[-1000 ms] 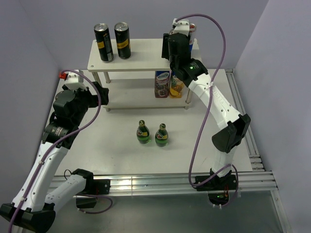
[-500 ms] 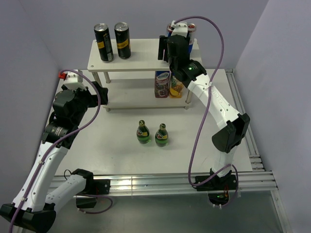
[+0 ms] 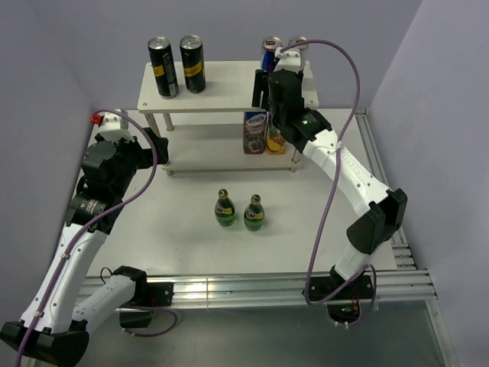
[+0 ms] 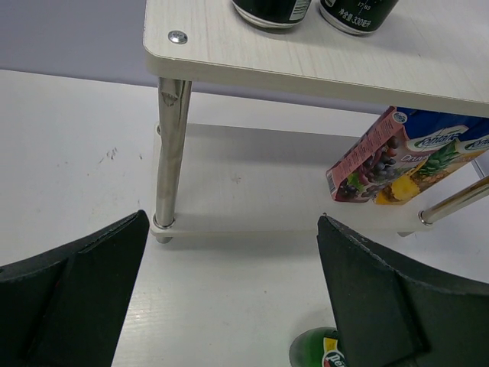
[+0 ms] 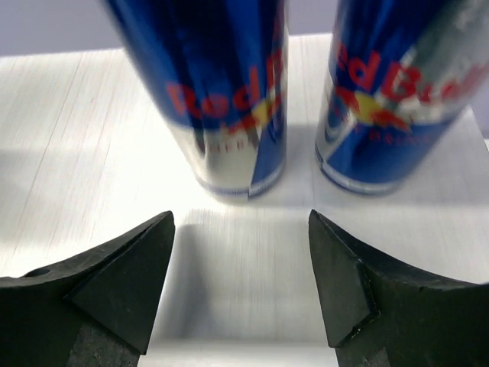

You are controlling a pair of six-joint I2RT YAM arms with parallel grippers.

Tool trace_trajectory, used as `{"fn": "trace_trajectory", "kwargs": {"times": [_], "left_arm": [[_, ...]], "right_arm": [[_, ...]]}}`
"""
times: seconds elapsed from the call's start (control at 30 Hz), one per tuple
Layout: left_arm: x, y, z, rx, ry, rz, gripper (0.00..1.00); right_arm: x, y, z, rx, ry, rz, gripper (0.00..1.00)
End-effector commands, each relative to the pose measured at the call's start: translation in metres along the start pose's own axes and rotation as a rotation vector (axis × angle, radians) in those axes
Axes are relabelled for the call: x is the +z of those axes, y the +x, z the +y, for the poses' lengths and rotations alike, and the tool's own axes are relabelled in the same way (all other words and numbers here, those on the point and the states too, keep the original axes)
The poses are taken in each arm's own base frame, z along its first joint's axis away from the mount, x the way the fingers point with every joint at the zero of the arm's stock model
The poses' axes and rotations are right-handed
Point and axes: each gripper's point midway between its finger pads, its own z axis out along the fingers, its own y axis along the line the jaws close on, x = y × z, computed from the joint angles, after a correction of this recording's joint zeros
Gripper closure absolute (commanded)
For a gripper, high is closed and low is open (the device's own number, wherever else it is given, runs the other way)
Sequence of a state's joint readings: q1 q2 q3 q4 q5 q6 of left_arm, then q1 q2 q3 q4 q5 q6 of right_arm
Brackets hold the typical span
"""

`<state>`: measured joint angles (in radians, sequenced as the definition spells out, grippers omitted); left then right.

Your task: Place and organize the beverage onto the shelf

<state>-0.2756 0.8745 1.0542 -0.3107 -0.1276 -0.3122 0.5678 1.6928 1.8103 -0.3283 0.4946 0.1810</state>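
The shelf (image 3: 221,95) holds two black cans (image 3: 162,67) (image 3: 192,63) on the left of its top board. Two blue-and-silver cans (image 3: 270,50) (image 3: 297,44) stand upright side by side at the top board's back right. In the right wrist view these cans (image 5: 221,99) (image 5: 390,99) are just beyond my right gripper (image 5: 241,229), which is open and holds nothing. Two green bottles (image 3: 224,209) (image 3: 254,213) stand on the table in front of the shelf. My left gripper (image 3: 162,147) hangs open by the shelf's left posts, with one bottle (image 4: 315,353) well below and beyond its right finger.
Two juice cartons (image 3: 254,131) (image 3: 276,141) stand on the shelf's lower board, also seen in the left wrist view as cartons (image 4: 367,157). A metal shelf post (image 4: 172,145) is ahead of the left gripper. Purple walls close the back and sides.
My right gripper has opened, let go of a blue-and-silver can on the top board and drawn back toward me. The left arm has not moved.
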Motion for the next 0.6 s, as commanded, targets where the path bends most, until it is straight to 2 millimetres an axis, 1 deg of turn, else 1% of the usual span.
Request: {"fn": "trace_trajectory", "kwargs": {"times": [0.0, 0.03, 0.07, 0.1, 0.13, 0.17, 0.2, 0.23, 0.27, 0.3, 0.33, 0.37, 0.4, 0.43, 0.47, 0.5, 0.53, 0.57], "left_arm": [[-0.001, -0.012, -0.005, -0.018, 0.027, -0.045, 0.01], [-0.001, -0.012, -0.005, -0.018, 0.027, -0.043, 0.01], [-0.001, -0.012, -0.005, -0.018, 0.025, -0.044, 0.01], [-0.001, -0.012, -0.005, -0.018, 0.025, -0.044, 0.01], [-0.001, -0.013, -0.004, -0.017, 0.023, -0.046, 0.01], [-0.001, -0.013, -0.004, -0.017, 0.023, -0.046, 0.01], [0.0, -0.012, -0.004, -0.015, 0.023, -0.041, 0.01], [0.001, -0.01, -0.005, -0.017, 0.025, -0.033, 0.01], [0.002, -0.006, -0.005, -0.02, 0.027, -0.018, 0.01], [0.001, -0.005, -0.009, -0.026, 0.046, -0.002, 0.01], [0.0, 0.004, -0.01, -0.031, 0.049, 0.042, 0.01], [0.0, 0.009, -0.014, -0.056, 0.062, 0.063, 0.01], [-0.001, 0.02, -0.018, -0.07, 0.088, 0.097, 0.01], [-0.004, 0.026, -0.022, -0.083, 0.101, 0.107, 0.01], [-0.011, 0.033, -0.028, -0.103, 0.109, 0.095, 0.01], [-0.015, 0.037, -0.033, -0.11, 0.111, 0.087, 0.01], [-0.024, 0.046, -0.052, -0.108, 0.158, 0.101, 0.01], [-0.03, 0.056, -0.06, -0.122, 0.17, 0.119, 0.01]], "right_arm": [[-0.029, -0.014, 0.002, 0.05, -0.028, -0.041, 0.22], [-0.032, -0.012, 0.003, 0.059, -0.035, -0.037, 0.22], [-0.034, -0.003, 0.003, 0.054, -0.037, -0.019, 0.22], [-0.045, -0.006, 0.005, 0.062, -0.052, -0.027, 0.22], [-0.051, -0.005, 0.006, 0.066, -0.059, -0.027, 0.22], [-0.054, 0.007, 0.005, 0.054, -0.047, -0.01, 0.22], [-0.067, 0.001, 0.003, 0.064, -0.056, -0.028, 0.22], [-0.075, 0.017, 0.009, 0.05, -0.059, -0.009, 0.22], [-0.091, 0.009, 0.007, 0.067, -0.067, -0.034, 0.22], [-0.1, 0.013, 0.008, 0.076, -0.074, -0.034, 0.22], [-0.111, 0.016, 0.01, 0.084, -0.082, -0.035, 0.22], [-0.131, 0.024, 0.011, 0.089, -0.105, -0.036, 0.22], [-0.141, 0.029, 0.012, 0.101, -0.121, -0.036, 0.22], [-0.15, 0.036, 0.013, 0.123, -0.14, -0.03, 0.22], [-0.167, 0.049, 0.012, 0.128, -0.166, -0.023, 0.22], [-0.175, 0.056, 0.011, 0.138, -0.18, -0.017, 0.22], [-0.18, 0.075, 0.01, 0.145, -0.187, 0.01, 0.22], [-0.195, 0.076, 0.009, 0.161, -0.216, 0.01, 0.22]]}}
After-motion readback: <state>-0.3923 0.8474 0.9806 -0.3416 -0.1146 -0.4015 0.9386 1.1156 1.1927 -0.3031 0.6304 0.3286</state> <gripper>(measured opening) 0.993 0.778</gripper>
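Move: The right green bottle lies about 24 cm back, 6 cm left and 28 cm below my right hand. The left green bottle is some 9 cm to the left of that bottle and about level with it. The Red Bull can I have already let go of stands roughly 4 cm ahead of my right hand and 1 cm left, with the other can 7 cm to its right. From my left hand, the left green bottle lies some 20 cm right, 8 cm back and 25 cm below. I draw my open right hand straight back off the top board, away from the Red Bull cans and out over the table towards the green bottles, about 18 cm and gathering speed. It sinks slightly late on and turns some 10 degrees counter-clockwise. My left hand, at first still, then sets off right and down by about 4 cm each way, drawing back a little towards the left bottle, fingers still wide open. ##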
